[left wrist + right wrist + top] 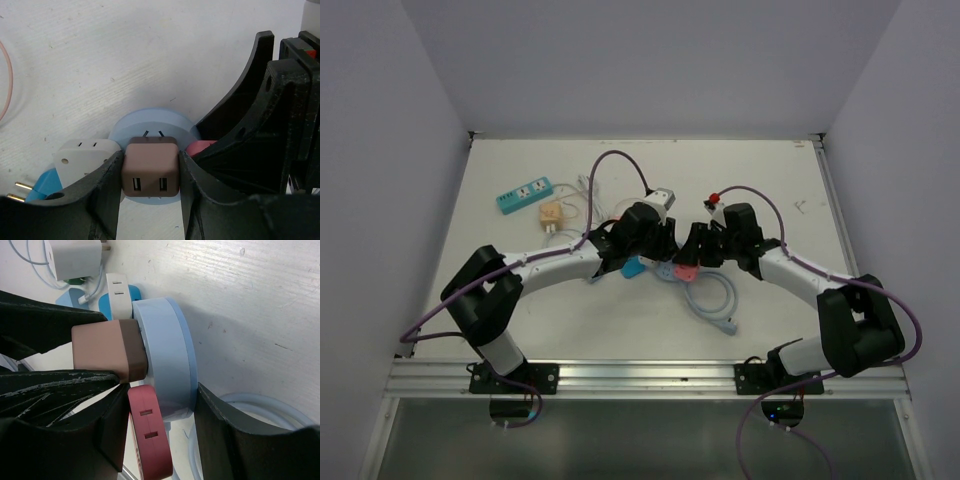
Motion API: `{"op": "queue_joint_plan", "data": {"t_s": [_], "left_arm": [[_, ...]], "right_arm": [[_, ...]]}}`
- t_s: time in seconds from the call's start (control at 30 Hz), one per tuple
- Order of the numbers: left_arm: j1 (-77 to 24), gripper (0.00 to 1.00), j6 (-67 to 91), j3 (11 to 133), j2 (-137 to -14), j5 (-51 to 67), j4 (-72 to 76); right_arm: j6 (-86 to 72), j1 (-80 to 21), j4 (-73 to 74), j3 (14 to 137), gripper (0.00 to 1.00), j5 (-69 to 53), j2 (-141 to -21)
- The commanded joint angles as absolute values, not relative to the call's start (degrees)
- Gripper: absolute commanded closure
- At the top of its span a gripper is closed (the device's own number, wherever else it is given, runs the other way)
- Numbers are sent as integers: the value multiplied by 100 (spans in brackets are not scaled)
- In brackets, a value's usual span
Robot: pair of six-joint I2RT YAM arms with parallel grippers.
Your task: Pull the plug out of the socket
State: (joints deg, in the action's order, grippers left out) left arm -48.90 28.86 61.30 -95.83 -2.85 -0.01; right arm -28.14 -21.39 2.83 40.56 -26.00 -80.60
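Note:
The socket (pixel 150 124) is a round light-blue disc held up above the white table, with several plugs in its face. The plug is a brown cube (pixel 150 167) with two USB slots, and two empty slots show in the socket beside it. My left gripper (pixel 150 172) has a finger pressed on each side of the brown plug (pixel 100 352). My right gripper (pixel 162 390) clamps the socket (pixel 167 355), one finger behind the disc and the other against a red plug (pixel 150 435) on its face. In the top view both grippers, left (pixel 655 245) and right (pixel 692 250), meet at mid-table and hide the socket.
A white adapter (pixel 82 155) and a blue plug with bare pins (pixel 42 182) sit left of the brown one. The socket's pale blue cable (pixel 715 300) coils toward the near edge. A teal power strip (pixel 525 195), a beige adapter (pixel 551 215) and a pink charger lie further back.

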Motion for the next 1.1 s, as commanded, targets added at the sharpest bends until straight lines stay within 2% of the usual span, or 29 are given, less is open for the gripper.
{"op": "queue_joint_plan", "data": {"t_s": [0.0,0.2,0.57,1.07], "left_arm": [[-4913,100,2874,6468,-9186,-438,9],[-4843,100,2690,6837,-8685,-650,-395],[-4667,100,2558,7207,-7700,-976,-571],[-4895,100,2409,8094,-8015,-1151,-905]], "right_arm": [[-2654,-2136,421,4219,100,-1952,-7954],[-2698,-2127,870,4298,100,-1311,-8077],[-2944,-2109,862,4394,100,-1239,-8121],[-3331,-2136,1125,5449,100,-844,-8789]]}}
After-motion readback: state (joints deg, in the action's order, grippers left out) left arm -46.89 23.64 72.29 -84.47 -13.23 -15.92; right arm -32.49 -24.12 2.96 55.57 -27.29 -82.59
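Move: The left gripper already has the brown plug between its pads. The round blue socket lies about 2 cm ahead, 2 cm right and 2 cm below it, with the white plug about 1 cm ahead and 4 cm left, and the blue plug on the table about 9 cm left and 1 cm back. The right gripper already holds that socket's rim. From it the brown plug is roughly 4 cm left and 1 cm back, and the red plug about 3 cm straight back. Keep both grips shut, left on the brown plug and right on the socket's rim, and after a brief hold carry the joined pair up off the table area. Raise the left gripper about 12 cm while drifting 5 cm left, tipping its fingers up some 10 degrees. Take the right one up about 9 cm, also forward and left, its fingers tilting up a little. ##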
